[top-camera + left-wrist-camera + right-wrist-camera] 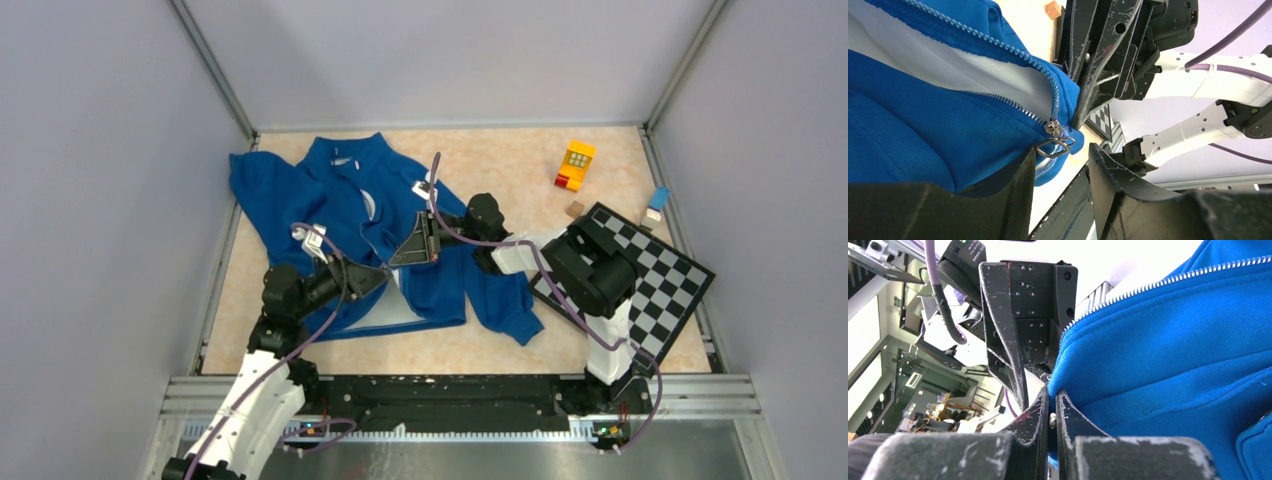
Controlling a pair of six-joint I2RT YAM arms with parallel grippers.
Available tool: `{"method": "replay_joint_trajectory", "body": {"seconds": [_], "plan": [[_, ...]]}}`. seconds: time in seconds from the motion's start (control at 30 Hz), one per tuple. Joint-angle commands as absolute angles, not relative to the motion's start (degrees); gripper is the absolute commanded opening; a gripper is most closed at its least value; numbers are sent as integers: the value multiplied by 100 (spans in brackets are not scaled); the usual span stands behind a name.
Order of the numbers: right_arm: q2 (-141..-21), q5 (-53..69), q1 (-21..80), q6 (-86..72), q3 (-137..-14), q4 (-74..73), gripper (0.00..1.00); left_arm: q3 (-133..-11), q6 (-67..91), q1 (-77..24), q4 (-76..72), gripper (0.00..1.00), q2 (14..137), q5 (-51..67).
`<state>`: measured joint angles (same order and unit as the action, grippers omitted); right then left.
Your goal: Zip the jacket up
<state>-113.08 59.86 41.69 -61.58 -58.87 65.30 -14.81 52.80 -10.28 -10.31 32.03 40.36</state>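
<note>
The blue jacket [340,200] lies spread on the table with its front open and the pale lining showing. My right gripper [408,252] is shut on the jacket's bottom corner beside the zipper [1052,392], with blue fabric pinched between its fingers. My left gripper [378,277] faces it from the left with its jaws apart [1062,152]. The silver zipper slider [1054,128] sits at the bottom of the teeth. Its ring pull [1052,148] hangs just at my left fingertips, touching the left finger's tip and not pinched.
A black-and-white chessboard [650,270] lies at the right under the right arm. A yellow toy block [577,163], a small brown cube [574,209] and a small blue object [657,203] sit at the back right. A metal rail [460,385] runs along the near edge.
</note>
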Motion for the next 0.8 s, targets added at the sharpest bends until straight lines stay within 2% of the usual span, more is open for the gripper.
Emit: {"method": "replay_joint_trajectory", "body": {"seconds": [0.0,0.17,0.4,0.6,0.77], "plan": [[-11143,5976,4140,-6172,-5890,7029,0,-1753,5182,-1011,-1144,46,3233,3910],[-11138,5975,4146,-6176,-5882,7040,0,-1812,5203,-1011,-1222,47,3339,3814],[-11115,5979,4177,-6138,-5888,6996,0,-1902,5135,-1011,-1178,41,3469,3748],[-11105,5981,4189,-6055,-5890,6912,0,-1997,4958,-1011,-907,29,3423,3695],[-11006,5927,4184,-5633,-5910,6378,0,-2346,4389,-1011,-102,21,3355,3489]]}}
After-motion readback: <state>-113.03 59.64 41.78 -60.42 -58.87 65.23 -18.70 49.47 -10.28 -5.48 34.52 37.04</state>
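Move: The zipper pull hangs just off the left fingertips, about 2 cm ahead and 1 cm to the right of that hand, level with it. The right fingertips, already pinching the zipper edge, are some 2 cm ahead and 3 cm to the right of it; the jacket's bottom hem is roughly 13 cm back, straight in line, and 17 cm below. From the right hand the zipper pull is about 2 cm left and 1 cm back, level. Forward and slightly left, the left hand eases about 1.5 cm onto the zipper pull with almost no turn of the wrist, its half-open fingers closing around the ring, faster towards the end, until only a narrow gap is left. The right hand stays in place and keeps its shut grip on the jacket edge beside the slider, holding it up. ##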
